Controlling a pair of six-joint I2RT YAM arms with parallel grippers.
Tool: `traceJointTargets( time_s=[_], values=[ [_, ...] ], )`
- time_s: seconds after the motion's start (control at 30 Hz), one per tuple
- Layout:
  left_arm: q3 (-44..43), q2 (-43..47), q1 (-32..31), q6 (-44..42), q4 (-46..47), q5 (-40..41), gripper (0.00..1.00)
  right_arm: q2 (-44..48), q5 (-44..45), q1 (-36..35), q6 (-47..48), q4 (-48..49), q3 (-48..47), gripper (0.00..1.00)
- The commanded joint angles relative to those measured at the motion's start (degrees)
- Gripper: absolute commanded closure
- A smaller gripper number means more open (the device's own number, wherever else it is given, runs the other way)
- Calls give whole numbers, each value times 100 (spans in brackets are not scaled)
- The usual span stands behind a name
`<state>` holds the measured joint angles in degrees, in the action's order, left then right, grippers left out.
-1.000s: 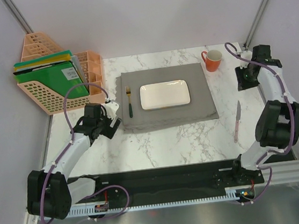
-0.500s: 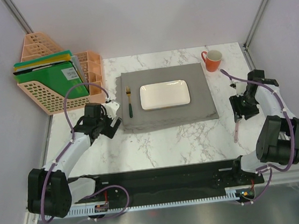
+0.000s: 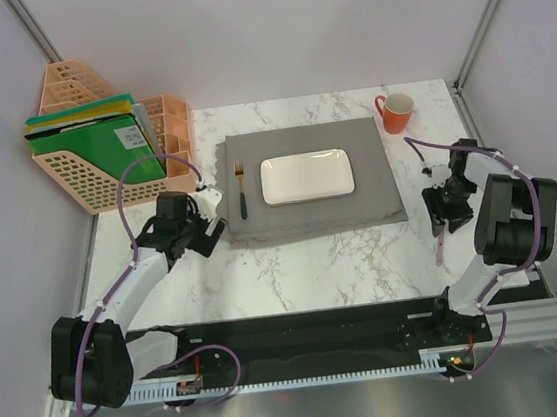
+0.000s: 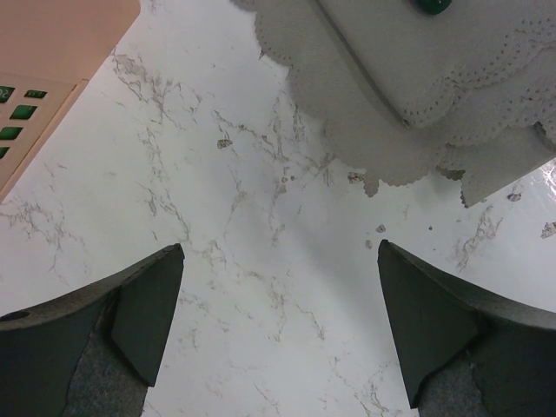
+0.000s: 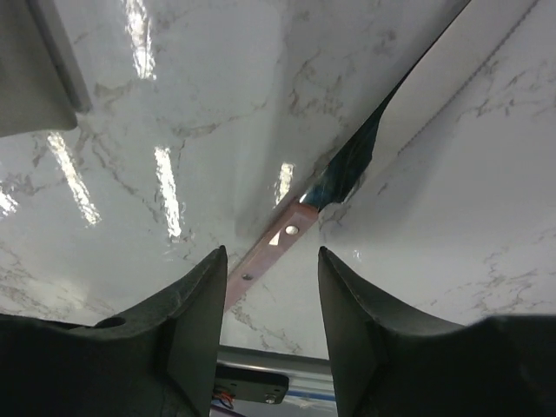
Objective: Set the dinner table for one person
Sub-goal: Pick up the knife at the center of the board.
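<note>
The dinner table (image 3: 325, 264) is white marble with grey veins. On it lies a grey placemat (image 3: 310, 220) with a white rectangular plate (image 3: 307, 177) and a dark-handled fork (image 3: 241, 191) to the plate's left. A knife (image 3: 441, 247) with a pink handle (image 5: 269, 248) and shiny blade (image 5: 434, 87) lies on the marble right of the mat. My right gripper (image 3: 440, 215) hangs low over it, open (image 5: 271, 261), its jaws either side of the handle and not touching it. My left gripper (image 3: 211, 231) stands wide open (image 4: 280, 252) over bare marble beside the placemat's scalloped corner (image 4: 408, 130).
An orange mug (image 3: 395, 112) stands at the back right corner. A peach file organiser (image 3: 101, 148) with green folders sits at the back left, its wall (image 4: 52, 52) close to my left gripper. The table's near edge rail (image 5: 261, 369) shows just behind the right fingers.
My right arm has swung from beside the mug forward and down onto the knife, and its jaws have gone from partly open to wider open. The left arm has stayed put.
</note>
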<state>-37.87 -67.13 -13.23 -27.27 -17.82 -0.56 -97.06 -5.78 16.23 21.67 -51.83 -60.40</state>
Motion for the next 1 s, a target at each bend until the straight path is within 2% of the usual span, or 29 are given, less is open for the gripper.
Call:
traceJointTargets(
  time_s=[0.0,0.17,0.23,0.33,0.37,0.77,0.97],
  values=[
    [25,183,23,11,192,-102,0,-182,200,-6,-119,314,-104,47],
    [51,209,31,2,200,-85,0,-489,437,12,-154,657,-51,48],
    [60,236,40,-7,200,-85,0,-656,481,30,-189,779,-59,53],
    [78,288,31,-7,192,-85,0,-946,543,47,-251,903,-103,81],
    [86,306,31,-7,183,-85,0,-1103,543,47,-251,912,-138,100],
    [78,350,40,2,139,-41,0,-1807,420,-41,-488,947,-1061,100],
    [148,420,40,-15,86,12,0,-1791,87,-85,-664,947,-1606,100]
  ],
)
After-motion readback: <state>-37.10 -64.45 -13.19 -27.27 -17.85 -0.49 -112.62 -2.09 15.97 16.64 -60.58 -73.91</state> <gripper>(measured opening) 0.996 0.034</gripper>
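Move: The knife's middle lies about 3 cm ahead of the right hand, 2 cm to its right and 2 cm below; its handle already runs between the open fingers. The cloth's near right corner is some 5 cm ahead and 7 cm left, and the mug roughly 37 cm ahead and 2 cm left. From the left hand the knife lies about 65 cm to the right, 2 cm back and 7 cm down. Sinking about 2 cm and easing right, the right hand pinches the knife's handle beside the blade, then tilts. ##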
